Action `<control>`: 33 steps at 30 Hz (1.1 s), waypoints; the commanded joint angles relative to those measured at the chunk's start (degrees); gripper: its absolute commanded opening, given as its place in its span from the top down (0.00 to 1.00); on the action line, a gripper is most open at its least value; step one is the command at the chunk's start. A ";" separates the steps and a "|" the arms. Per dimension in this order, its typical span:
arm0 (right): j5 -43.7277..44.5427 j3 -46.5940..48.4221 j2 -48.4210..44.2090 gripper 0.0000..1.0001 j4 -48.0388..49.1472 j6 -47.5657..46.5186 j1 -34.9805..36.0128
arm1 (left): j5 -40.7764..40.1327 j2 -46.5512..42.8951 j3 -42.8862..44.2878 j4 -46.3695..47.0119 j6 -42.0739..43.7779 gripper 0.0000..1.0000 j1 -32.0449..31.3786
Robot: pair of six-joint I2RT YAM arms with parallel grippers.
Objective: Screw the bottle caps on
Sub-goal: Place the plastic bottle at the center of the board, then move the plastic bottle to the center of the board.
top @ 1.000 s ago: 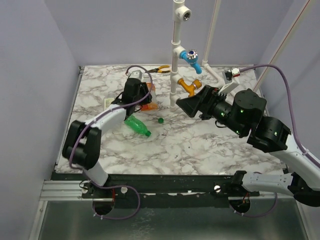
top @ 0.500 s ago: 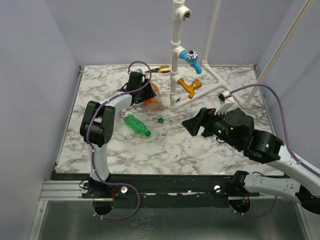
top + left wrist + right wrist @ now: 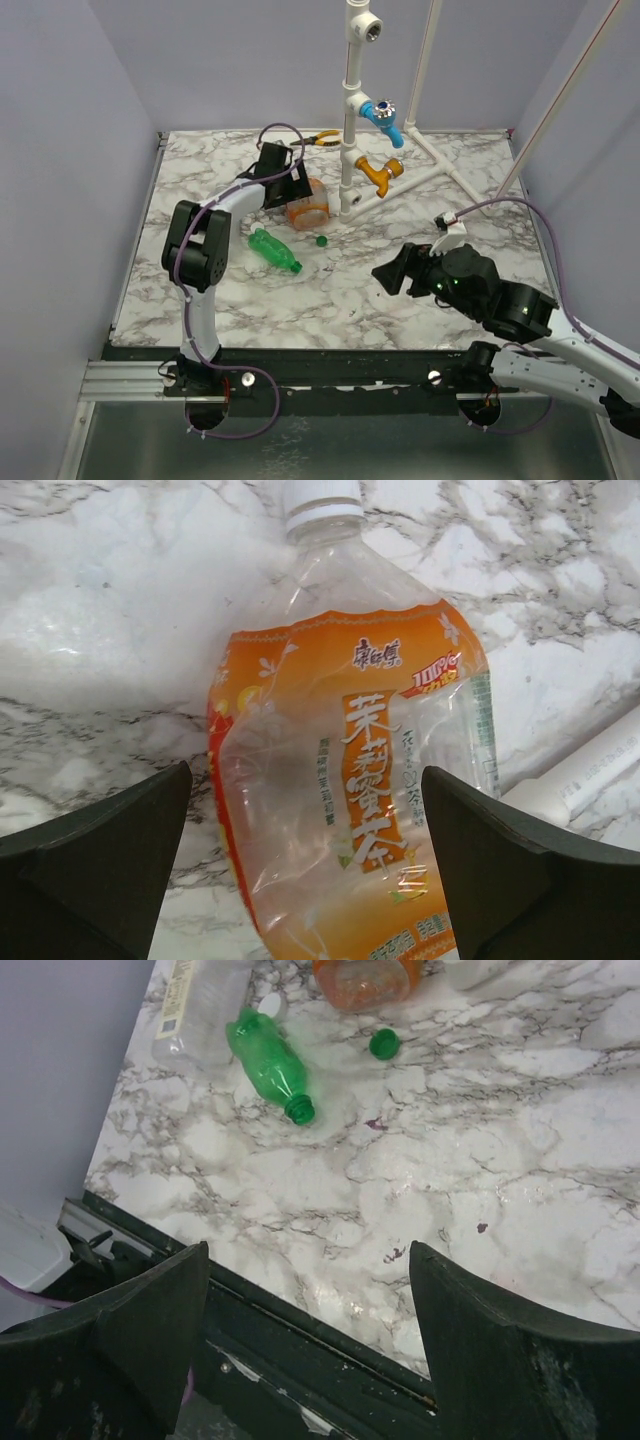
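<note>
The wide orange bottle [image 3: 340, 780] lies on the marble with a white cap [image 3: 320, 500] on its neck. My left gripper [image 3: 305, 773] hovers over it, open, its fingers [image 3: 100, 850] apart from both sides of the bottle. From above, this gripper [image 3: 285, 185] is just left of the orange bottle [image 3: 308, 203]. The slim green bottle [image 3: 268, 1060] lies uncapped, and the dark green cap [image 3: 383, 1044] rests loose to its right. A clear bottle with a pale label [image 3: 195, 1010] lies beyond it. My right gripper [image 3: 308, 1250] is open and empty over the table's near edge.
A white pipe frame [image 3: 350, 120] with a blue tap [image 3: 383, 115] and an orange tap [image 3: 380, 175] rises just right of the orange bottle. Pliers [image 3: 322, 138] lie at the back. A small white round piece [image 3: 268, 1004] sits by the green bottle's base.
My left gripper has opened and let go of the orange bottle, which now lies by the pipe. My right arm has pulled back and down toward the near edge.
</note>
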 commanded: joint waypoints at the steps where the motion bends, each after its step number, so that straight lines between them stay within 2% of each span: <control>1: 1.75 -3.93 -1.20 0.16 1.66 3.43 0.26 | -6.96 -4.89 2.75 -4.24 4.18 0.01 0.02; 10: 2.03 -11.23 -3.28 0.14 4.99 7.06 0.26 | -12.86 -12.38 4.01 -11.68 6.82 0.01 -0.09; 18: 2.16 -17.90 -2.05 0.13 10.20 10.36 0.21 | -19.73 -24.91 -2.56 -15.29 4.69 0.01 -1.38; 23: 1.98 -20.34 0.48 0.14 13.92 12.11 0.19 | -21.18 -31.96 -9.22 -16.42 1.90 0.01 -2.47; 33: 3.01 -22.16 2.88 0.13 17.15 12.96 0.18 | -22.76 -37.67 -17.63 -17.58 -1.64 0.01 -11.45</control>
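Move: The orange-labelled bottle lies between and just under the left hand's open fingers, its middle about 2 cm ahead, 2 cm right and 3 cm down. The green bottle lies about 11 cm back and 8 cm left of that hand, 3 cm lower. At some 5 cm down, the green cap is about 8 cm back and 3 cm right, the white cap 1 cm back and 11 cm left. From the right hand the green bottle is some 20 cm ahead, 28 cm left, 22 cm down. Wide-open left fingers come up off the orange-labelled bottle: the hand rises about 15 cm, first veering left, then draws back some 12 cm to above the green bottle, easing down a little and swinging partly back right at the end. The wrist rolls its left side up and lifts the fingertips roughly 10 degrees. Meanwhile the open right hand sinks about 12 cm over the table's near part, fingers tipping down. ##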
